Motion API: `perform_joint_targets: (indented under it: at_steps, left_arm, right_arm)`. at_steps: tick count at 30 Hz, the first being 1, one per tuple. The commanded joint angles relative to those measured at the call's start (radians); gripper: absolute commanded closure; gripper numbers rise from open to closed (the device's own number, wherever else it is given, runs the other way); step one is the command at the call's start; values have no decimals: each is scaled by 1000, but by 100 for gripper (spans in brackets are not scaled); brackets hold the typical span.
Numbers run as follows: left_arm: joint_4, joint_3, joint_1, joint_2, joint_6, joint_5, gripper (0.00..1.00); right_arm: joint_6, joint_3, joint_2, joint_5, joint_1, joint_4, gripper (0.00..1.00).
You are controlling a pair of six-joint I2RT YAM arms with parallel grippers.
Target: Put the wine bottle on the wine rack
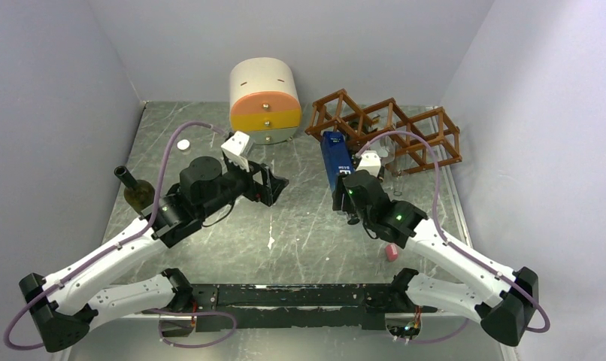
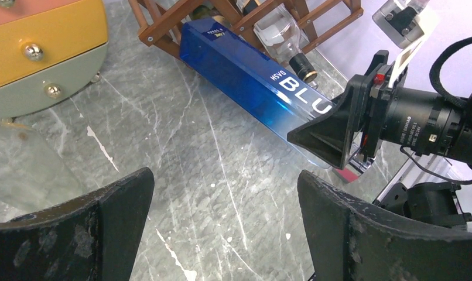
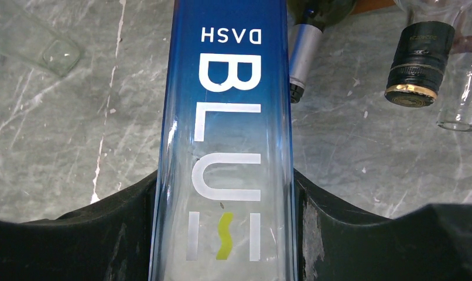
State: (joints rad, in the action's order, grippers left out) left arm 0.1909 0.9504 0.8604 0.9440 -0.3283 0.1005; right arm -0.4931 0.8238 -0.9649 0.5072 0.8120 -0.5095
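The wine bottle (image 1: 334, 156) is a tall, square, blue-tinted glass one lettered "DASH BLU" (image 3: 228, 117). My right gripper (image 3: 225, 228) is shut on its pale lower end, a finger pressed to each side. It slants over the table, and its dark blue far end (image 2: 222, 52) reaches the front of the wine rack's left cell. The wine rack (image 1: 390, 128) is a reddish-brown lattice at the back right. My left gripper (image 2: 225, 193) is open over bare marble at mid-table, left of the bottle (image 1: 274, 188), with nothing between its fingers.
Other bottles lie in the rack with their necks pointing out, one silver-capped (image 3: 304, 52) and one black-capped (image 3: 418, 64). A cream-and-orange drawer cabinet (image 1: 264, 101) stands at the back centre. An olive bottle (image 1: 137, 192) stands by the left arm. A pink object (image 1: 392, 252) sits near the right arm.
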Motion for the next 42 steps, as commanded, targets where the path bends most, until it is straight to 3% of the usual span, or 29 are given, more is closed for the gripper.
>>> perform_joint_targets:
  at_steps: [1,19,30,42]
  left_arm:
    - [32,-17,3,-30,4,5,4]
    - [-3,-94,5,-64,2,40,5]
    - [-6,-111,23,-56,14,88,5]
    - [-12,-116,28,-41,20,87,5]
  right_arm:
    - [-84,66,1,67,-10,205,100]
    - [-293,-3,-34,242,-13,392,100]
    - [-257,10,-143,300,-32,565,100]
    - [-230,15,-236,256,-143,698,100]
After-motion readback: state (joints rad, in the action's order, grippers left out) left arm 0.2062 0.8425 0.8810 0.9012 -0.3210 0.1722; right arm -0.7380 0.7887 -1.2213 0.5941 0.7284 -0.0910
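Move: My right hand already holds the blue bottle, its far end reaching out towards the wine rack's left slot, which is about 18 cm ahead of the hand, 1 cm to its left and some 8 cm lower. The dark wine bottle lies in the rack about 13 cm ahead and 2 cm right. The black-capped bottle is some 11 cm ahead and 11 cm right. From my left hand the slot is roughly 22 cm ahead and 20 cm right. I keep my grip on the blue bottle with my right hand, first easing slightly forward and left while I swing its far end clockwise and roll my hand's left side up, about 15 degrees each. Then I drive forward some 6 cm more, sinking slightly, to feed the bottle's far end into the rack's left slot. My empty left hand sinks about 4 cm, fingers staying open. ##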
